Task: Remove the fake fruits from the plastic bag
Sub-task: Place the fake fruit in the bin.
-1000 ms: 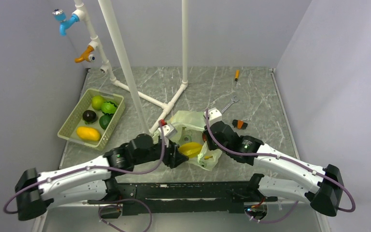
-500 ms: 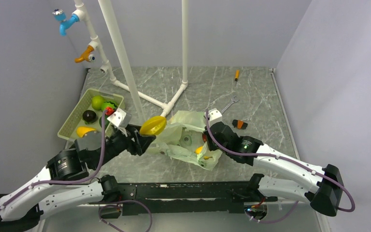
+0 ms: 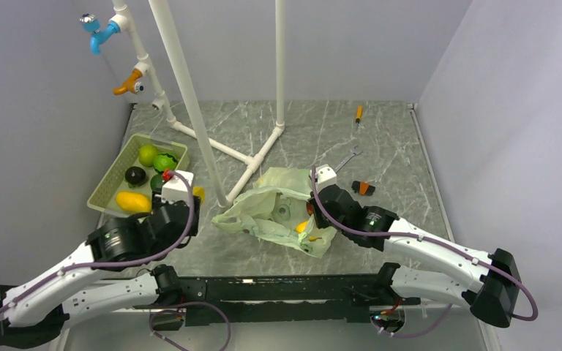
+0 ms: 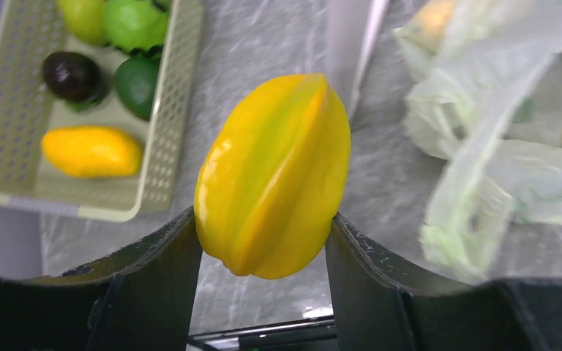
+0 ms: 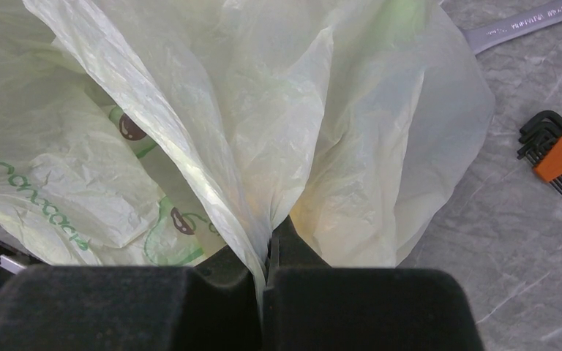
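Note:
My left gripper (image 4: 263, 241) is shut on a ribbed yellow fake fruit (image 4: 274, 175) and holds it above the table between the plastic bag (image 4: 483, 146) and the basket (image 4: 165, 110). From above, that gripper (image 3: 194, 197) is beside the basket's right edge, and only a sliver of the yellow fruit (image 3: 199, 192) shows. The crumpled pale-green plastic bag (image 3: 274, 208) lies mid-table with a small yellow-orange fruit (image 3: 301, 225) showing inside. My right gripper (image 5: 269, 248) is shut on a fold of the plastic bag (image 5: 212, 110) at its right side.
The slotted green basket (image 3: 110, 172) at the left holds a yellow fruit (image 3: 133, 201), a dark one (image 3: 135, 175) and green ones (image 3: 148, 154). A white pipe frame (image 3: 190, 102) stands behind the bag. A wrench (image 3: 345, 159), hex keys (image 3: 364, 188) and a screwdriver (image 3: 358, 113) lie at the right.
My left arm has lifted the yellow fruit out of the bag and swung it left to the basket's edge. The bag has spread leftward. The right gripper has kept its hold.

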Controlling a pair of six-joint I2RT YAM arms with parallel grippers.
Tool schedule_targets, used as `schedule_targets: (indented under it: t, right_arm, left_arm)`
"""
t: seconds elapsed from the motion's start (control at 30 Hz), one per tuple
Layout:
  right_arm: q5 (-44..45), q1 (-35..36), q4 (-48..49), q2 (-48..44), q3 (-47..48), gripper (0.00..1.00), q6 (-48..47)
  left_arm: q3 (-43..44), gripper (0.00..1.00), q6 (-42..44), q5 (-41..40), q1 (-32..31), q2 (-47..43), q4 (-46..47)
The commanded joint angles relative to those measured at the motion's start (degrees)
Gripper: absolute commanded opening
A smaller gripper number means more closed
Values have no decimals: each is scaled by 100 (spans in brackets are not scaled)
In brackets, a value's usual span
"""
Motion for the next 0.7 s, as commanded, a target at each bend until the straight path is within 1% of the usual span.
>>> schedule_targets:
  t: [0.0, 0.07, 0.1, 0.17, 0.23, 0.37, 0.47, 0.53, 0.6, 0.67]
  right_arm:
    - [-22, -15, 181, 17, 38, 0, -4]
    - [2, -13, 169, 49, 61, 0, -39]
    - [3, -21, 156, 56, 83, 0, -50]
    - [8, -15, 138, 62, 117, 0, -67]
    - [-12, -16, 122, 56, 135, 0, -54]
    - [-30, -19, 152, 21, 112, 0, -50]
    - [-9, -20, 136, 78, 138, 0, -69]
    - [7, -21, 124, 109, 159, 0, -91]
    - [6, -25, 176, 110, 142, 0, -110]
    - [-26, -24, 204, 134, 142, 0, -122]
  left_arm:
    - [288, 48, -822, -884, 287, 572, -899]
    - [91, 51, -445, -772, 691, 612, -462]
    - [-60, 51, -26, -535, 1029, 563, 113]
    - [-383, 50, 720, 181, 1836, 423, 1055]
    - [-508, 49, 1179, 846, 2619, 330, 1631]
    - [-320, 49, 1766, 1899, 3997, 476, 2206]
    - [7, 49, 2086, 2780, 4971, 945, 2344]
    - [84, 49, 2297, 2813, 5607, 1283, 2524]
    - [149, 49, 2312, 2871, 6144, 1675, 2665]
    - [173, 48, 2154, 3395, 6832, 2062, 2775]
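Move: Ahead and to the left of the left hand, which already holds the yellow fruit, sits the bin, its middle about 15 cm forward, 20 cm left and 18 cm down. Inside it, the long yellow fruit is 8 cm forward and 20 cm left of the hand, the avocado 14 cm forward and 13 cm left. The pipe foot stands 8 cm forward, 4 cm right. From the right hand the bin is roughly 11 cm forward, 46 cm left. Swinging leftward and then forward as well, the left hand carries the pinched yellow fruit to the bin, some 12 cm left and 10 cm forward, staying nearly level after a small dip. The hand turns about 30 degrees counter-clockwise on the way and keeps its grip, still travelling at the end. ##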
